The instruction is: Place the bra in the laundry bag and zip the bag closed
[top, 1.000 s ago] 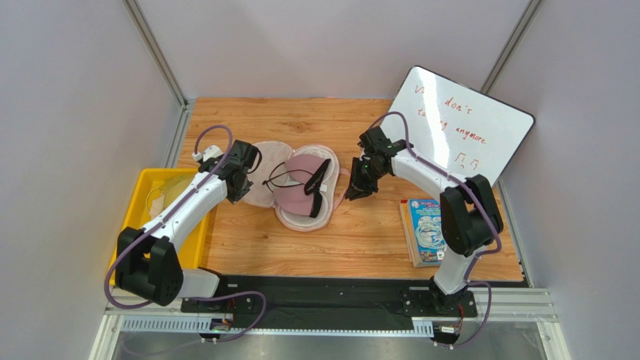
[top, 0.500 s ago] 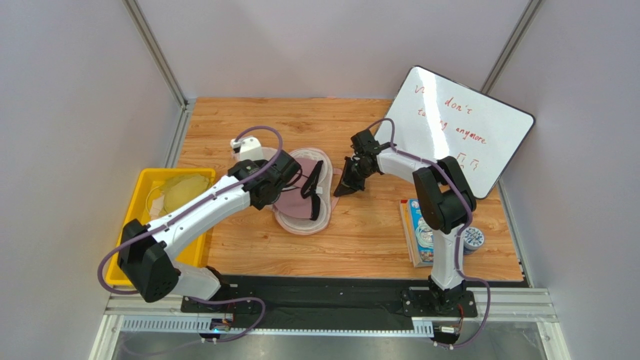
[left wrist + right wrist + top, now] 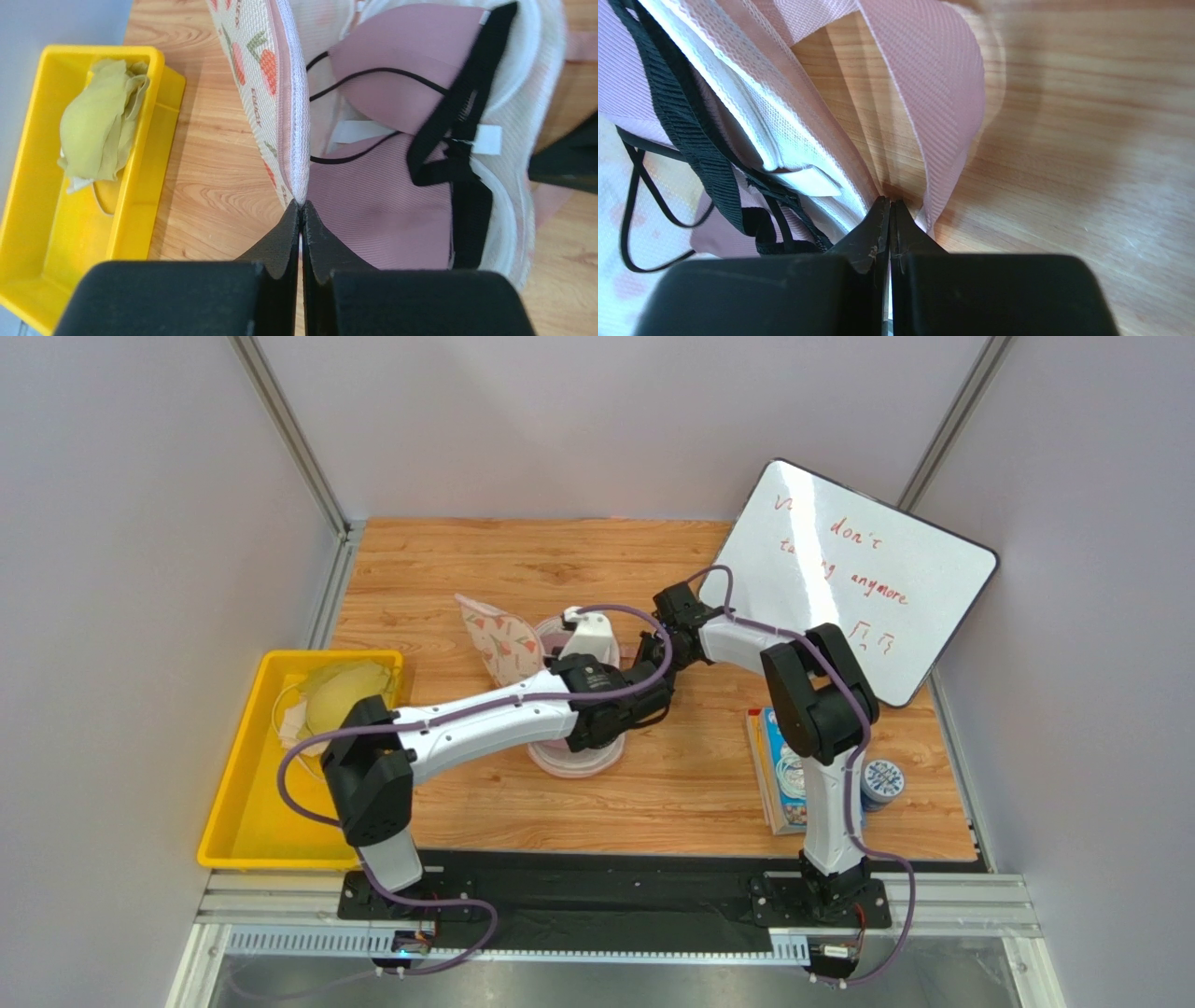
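Note:
The laundry bag lies open mid-table, and its leaf-print lid (image 3: 498,637) (image 3: 256,77) stands up on edge. My left gripper (image 3: 561,686) (image 3: 300,206) is shut on the near end of that lid's pink and white rim. The bra (image 3: 393,203), dusty pink with black straps, rests in the white mesh lower half (image 3: 540,91). In the top view my left arm hides most of the bra. My right gripper (image 3: 650,679) (image 3: 889,203) is shut at the base of the bag's pink ribbon loop (image 3: 934,105), on the bag's right side.
A yellow bin (image 3: 239,812) (image 3: 42,231) with a yellow-green garment (image 3: 98,126) sits at the left. A whiteboard (image 3: 856,574) leans at the back right. A book (image 3: 788,770) and a tape roll (image 3: 881,781) lie right of the bag.
My left arm swung right across the bag, lifting the lid from flat on the left to upright. My right gripper closed and stayed by the bag's right edge.

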Available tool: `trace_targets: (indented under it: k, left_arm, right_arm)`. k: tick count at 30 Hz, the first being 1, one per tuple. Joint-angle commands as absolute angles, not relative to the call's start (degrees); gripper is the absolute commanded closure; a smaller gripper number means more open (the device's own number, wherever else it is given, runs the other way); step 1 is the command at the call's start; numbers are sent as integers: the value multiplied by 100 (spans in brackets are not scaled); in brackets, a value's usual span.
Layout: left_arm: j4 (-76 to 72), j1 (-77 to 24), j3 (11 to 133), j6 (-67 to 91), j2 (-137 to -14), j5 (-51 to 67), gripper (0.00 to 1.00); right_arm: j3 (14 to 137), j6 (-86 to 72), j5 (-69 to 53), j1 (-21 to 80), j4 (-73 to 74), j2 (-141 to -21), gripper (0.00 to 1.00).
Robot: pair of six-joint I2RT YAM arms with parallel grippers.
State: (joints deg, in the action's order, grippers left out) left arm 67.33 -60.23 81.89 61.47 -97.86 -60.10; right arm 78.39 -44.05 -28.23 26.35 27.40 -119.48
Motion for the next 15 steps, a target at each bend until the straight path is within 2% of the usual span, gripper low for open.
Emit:
trace_targets:
  k: [1,8,13,15]
  left_arm:
    - [6725,-6468,8560,5662,-10071,-6608,100]
    - [5943,-7224,8824,4748,-10704,-6400,100]
    - [4452,-7330,8377,3614,-10644,-5234,99]
    - [4045,-7339,7956,3218,-10390,-4915,96]
  right_arm:
    - [7901,-4544,-2979,2593,2523,-12164,100]
    - [7919,-4605,-3085,2487,2470,-12331,100]
    - [7919,-4570,-3067,2470,2487,-12340,100]
    - [7884,-4562,-3120,2452,2479,-12340,100]
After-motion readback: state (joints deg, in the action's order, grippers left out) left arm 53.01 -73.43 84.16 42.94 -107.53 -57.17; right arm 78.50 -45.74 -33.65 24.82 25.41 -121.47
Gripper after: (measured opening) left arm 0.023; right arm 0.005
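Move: The left hand holds the lid edge of the laundry bag. The near right part of the rim of the bag's open base lies about 10 cm to its right, 3 cm back and 16 cm below, and the bra lies some 5 cm ahead, 3 cm right and 14 cm below. The right hand has that near right rim about 9 cm back and 4 cm left, roughly 1 cm below, and the bra 11 cm straight left, level in height. Still pinching the lid edge, the left hand sweeps about 11 cm to the right, drawing back some 4 cm and sinking another 4 cm mostly late on, so that the lid is pulled across over the bra towards the near right rim, while the wrist swings clockwise some 20 degrees. The right hand stays shut and low at the bag's right rim beside the pink handle strap, keeping hold there and barely tilting. ##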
